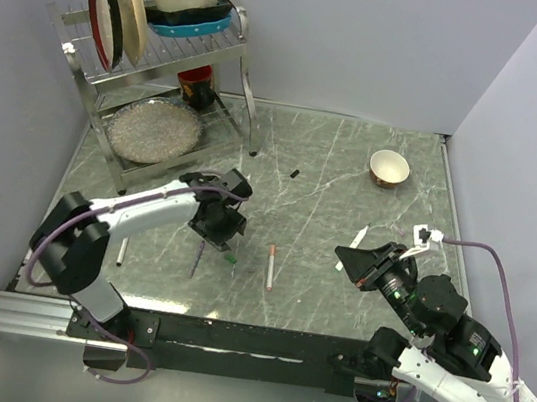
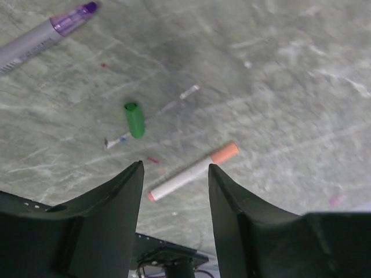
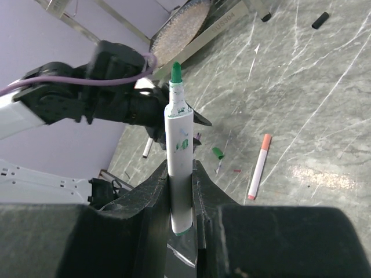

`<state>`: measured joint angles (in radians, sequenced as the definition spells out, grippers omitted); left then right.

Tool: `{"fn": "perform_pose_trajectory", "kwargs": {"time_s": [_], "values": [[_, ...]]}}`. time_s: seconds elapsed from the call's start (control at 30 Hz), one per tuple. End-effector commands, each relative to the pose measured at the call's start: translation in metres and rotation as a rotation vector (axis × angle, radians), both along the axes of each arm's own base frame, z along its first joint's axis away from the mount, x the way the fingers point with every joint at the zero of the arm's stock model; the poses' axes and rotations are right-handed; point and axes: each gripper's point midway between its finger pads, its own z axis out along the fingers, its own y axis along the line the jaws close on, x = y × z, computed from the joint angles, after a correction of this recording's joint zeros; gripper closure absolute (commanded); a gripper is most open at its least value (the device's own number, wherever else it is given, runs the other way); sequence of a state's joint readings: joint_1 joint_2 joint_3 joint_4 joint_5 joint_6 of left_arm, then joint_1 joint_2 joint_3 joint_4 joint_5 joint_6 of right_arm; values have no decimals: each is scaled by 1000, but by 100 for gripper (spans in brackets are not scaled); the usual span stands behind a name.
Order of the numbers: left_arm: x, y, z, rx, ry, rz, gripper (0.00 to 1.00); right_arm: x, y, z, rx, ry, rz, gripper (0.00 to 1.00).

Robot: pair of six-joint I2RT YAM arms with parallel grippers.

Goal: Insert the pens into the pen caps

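My right gripper [image 3: 181,174] is shut on a white pen [image 3: 178,145], held level with its bare green tip [image 3: 175,72] pointing to the back of the table; it hangs over the table's right side [image 1: 356,258]. A loose green pen cap [image 2: 134,120] lies on the marble table, just beyond my left gripper [image 2: 175,167]. That gripper is open, hovering above the table with nothing between its fingers. A white pen with an orange cap [image 2: 193,171] lies flat beyond the fingertips. In the top view the green cap [image 1: 230,257] sits just below the left gripper [image 1: 223,223].
A purple-capped pen [image 2: 46,36] lies left of the green cap. A small black cap [image 1: 295,174] lies mid-table, another pen [image 1: 121,252] at the far left. A bowl [image 1: 389,167] stands at the back right, a dish rack [image 1: 158,63] with plates at the back left.
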<state>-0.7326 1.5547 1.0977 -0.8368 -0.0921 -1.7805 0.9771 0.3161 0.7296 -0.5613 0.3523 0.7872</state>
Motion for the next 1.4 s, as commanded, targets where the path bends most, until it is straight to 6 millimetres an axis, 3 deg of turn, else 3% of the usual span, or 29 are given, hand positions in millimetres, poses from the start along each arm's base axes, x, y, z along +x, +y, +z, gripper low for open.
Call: {"fn": "perform_pose_trajectory", "kwargs": {"time_s": [0.0,0.1,0.27,0.67,0.8,0.9,0.97,1.1,1.2,1.37], "values": [[-13,3,-25,47,126,50,48,2,-7,6,19,-20,-32,100],[-20,5,-41,62,174,63,55,3,-8,5,18,-18,-35,100],[-23,6,-56,77,201,66,53,3,-10,4,11,-20,-45,100],[-27,11,-76,130,247,66,60,3,-8,4,6,-21,-37,100],[-32,13,-82,132,266,65,72,4,-5,3,0,-14,-31,100],[-34,12,-84,118,268,56,95,2,1,0,-1,-4,-1,100],[-31,8,-79,98,244,39,99,0,7,-3,-3,-1,25,100],[-10,-3,-53,56,121,-32,99,-13,32,-8,-7,6,168,100],[16,-18,-12,-13,-55,-115,99,-22,52,-9,6,-25,284,100],[41,-49,86,-178,-443,-367,99,-40,86,-29,53,-6,473,100]]}}
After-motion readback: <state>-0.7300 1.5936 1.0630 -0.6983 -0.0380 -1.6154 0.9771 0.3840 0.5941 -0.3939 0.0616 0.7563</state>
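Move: About 3 cm back, 1 cm left and 7 cm below the left hand's open fingers lies the loose green cap. The purple pen lies some 7 cm to the left of the cap and 1 cm nearer the base; the orange-capped pen is 9 cm to the cap's right, 1 cm nearer. From the right hand, already holding the green-tipped pen, the cap is roughly 6 cm ahead, 22 cm left and 28 cm below. Sinking about 7 cm and easing back 3 cm, the left hand tips its fingertips some 15 degrees towards the base, pinches the green cap and then lifts it, rising 5 cm while swinging forward and right. The right hand waits, then carries its pen left, down and slightly back, turning counter-clockwise towards the cap. ##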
